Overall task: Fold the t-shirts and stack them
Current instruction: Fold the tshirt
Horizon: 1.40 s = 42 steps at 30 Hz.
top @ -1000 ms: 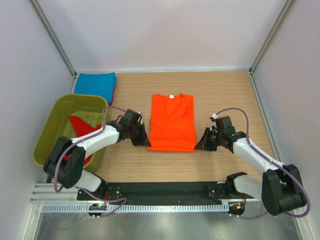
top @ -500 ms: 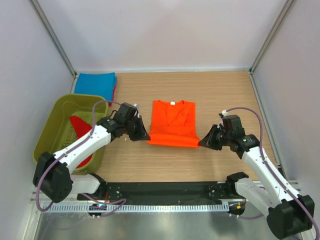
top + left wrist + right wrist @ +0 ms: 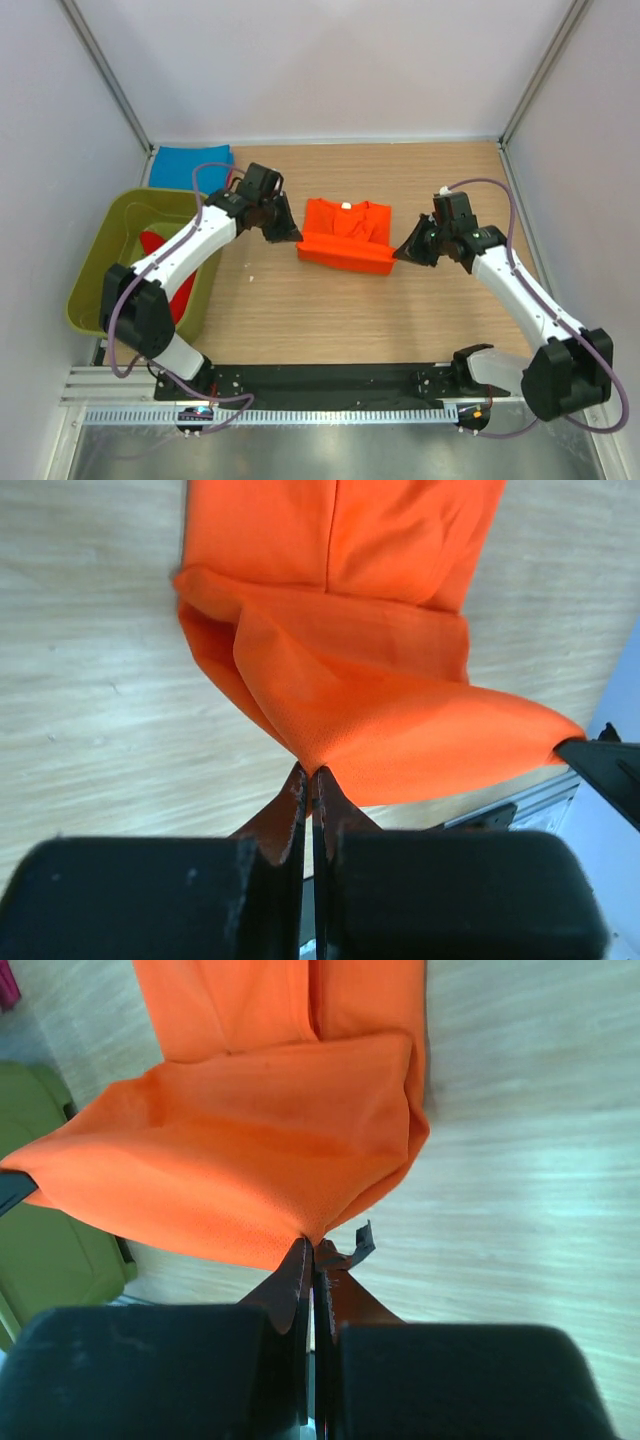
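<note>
An orange t-shirt [image 3: 345,235] with a white neck label lies mid-table, its bottom hem lifted and carried over towards the collar. My left gripper [image 3: 292,236] is shut on the hem's left corner [image 3: 308,765]. My right gripper [image 3: 400,254] is shut on the hem's right corner [image 3: 315,1238]. The lifted cloth [image 3: 400,730] hangs stretched between both grippers above the flat part of the shirt [image 3: 270,1000]. A folded blue t-shirt [image 3: 190,165] rests at the back left on a red one. Another red t-shirt [image 3: 165,265] lies in the tub.
An olive-green plastic tub [image 3: 120,240] stands at the left, beside my left arm. White walls enclose the wooden table [image 3: 330,320] on three sides. A black rail [image 3: 330,382] runs along the near edge by the arm bases.
Both grippers have lifted the orange shirt's bottom hem and carried it away from the near edge towards the collar, so the shirt looks much shorter.
</note>
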Tool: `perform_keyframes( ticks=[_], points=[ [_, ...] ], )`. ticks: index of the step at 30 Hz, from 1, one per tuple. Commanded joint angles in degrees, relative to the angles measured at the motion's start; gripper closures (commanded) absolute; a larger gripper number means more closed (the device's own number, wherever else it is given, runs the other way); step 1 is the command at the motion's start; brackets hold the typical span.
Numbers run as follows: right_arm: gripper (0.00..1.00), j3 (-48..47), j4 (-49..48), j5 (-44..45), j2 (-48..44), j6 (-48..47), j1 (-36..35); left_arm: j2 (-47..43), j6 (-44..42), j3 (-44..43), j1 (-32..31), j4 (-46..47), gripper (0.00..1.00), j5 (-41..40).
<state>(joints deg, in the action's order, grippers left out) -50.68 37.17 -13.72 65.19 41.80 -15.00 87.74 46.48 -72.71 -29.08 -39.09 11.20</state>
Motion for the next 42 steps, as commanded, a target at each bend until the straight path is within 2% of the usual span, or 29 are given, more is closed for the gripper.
perform_keyframes(
  ticks=[1,13,19,27,30,31,34,37,42],
  points=[
    [0.99,-7.22,-3.06,2.20,5.45,0.04,0.06,3.39,-1.92,-6.12,2.53,-1.60,1.00,1.45],
    [0.98,-20.07,-4.29,-0.61,22.25,-1.37,4.28,22.10,-2.27,-25.54,8.60,-0.72,1.00,9.80],
    [0.94,-25.07,-6.49,-2.81,30.43,-2.77,6.04,32.38,-2.01,-36.08,10.18,0.50,1.00,13.84],
    [0.92,-32.45,-11.68,-3.77,39.74,-3.31,8.59,42.41,1.85,-43.82,12.64,12.35,0.99,18.41],
    [0.81,-36.84,-15.18,-5.79,44.66,-3.57,9.64,48.02,3.70,-49.26,13.87,15.97,0.84,20.08],
    [0.68,-37.82,-17.63,-6.84,47.02,-3.66,9.82,49.09,4.58,-50.59,14.66,18.06,0.82,20.96],
    [0.56,-42.12,-19.07,-8.43,50.38,-5.41,10.26,51.39,6.95,-51.57,16.24,21.33,0.75,21.41],
    [0.51,-43.46,-15.12,-9.40,51.71,-8.92,10.52,48.58,3.64,-47.54,17.12,20.90,0.69,20.53],
    [0.46,-32.50,-16.25,-10.36,43.29,-11.38,10.52,40.76,-4.72,-36.21,16.86,15.45,0.66,15.09]
  ],
)
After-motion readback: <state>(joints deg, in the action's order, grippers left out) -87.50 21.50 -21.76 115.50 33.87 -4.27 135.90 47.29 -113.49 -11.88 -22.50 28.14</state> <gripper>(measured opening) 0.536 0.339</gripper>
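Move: Held up in both closed grippers is the t-shirt's hem. Its collar, where the hem is being taken, lies on the table about 22 cm ahead of the left hand, 10 cm to its right and 14 cm below; from the right hand it is some 26 cm ahead, 11 cm left and 12 cm down. The blue shirt stack sits roughly 32 cm ahead and 27 cm left of the left hand, and the green bin about 33 cm left and 4 cm ahead of that hand. Sweeping forward together, both hands carry the pinched hem over the lying half of the t-shirt towards the collar, roughly 25 cm, sinking 5 to 7 cm mostly in the later part. The left wrist rolls some 15 degrees, its left side dropping. Near the far end both grippers open and let go of the hem, the right wider, then ease back slightly. ##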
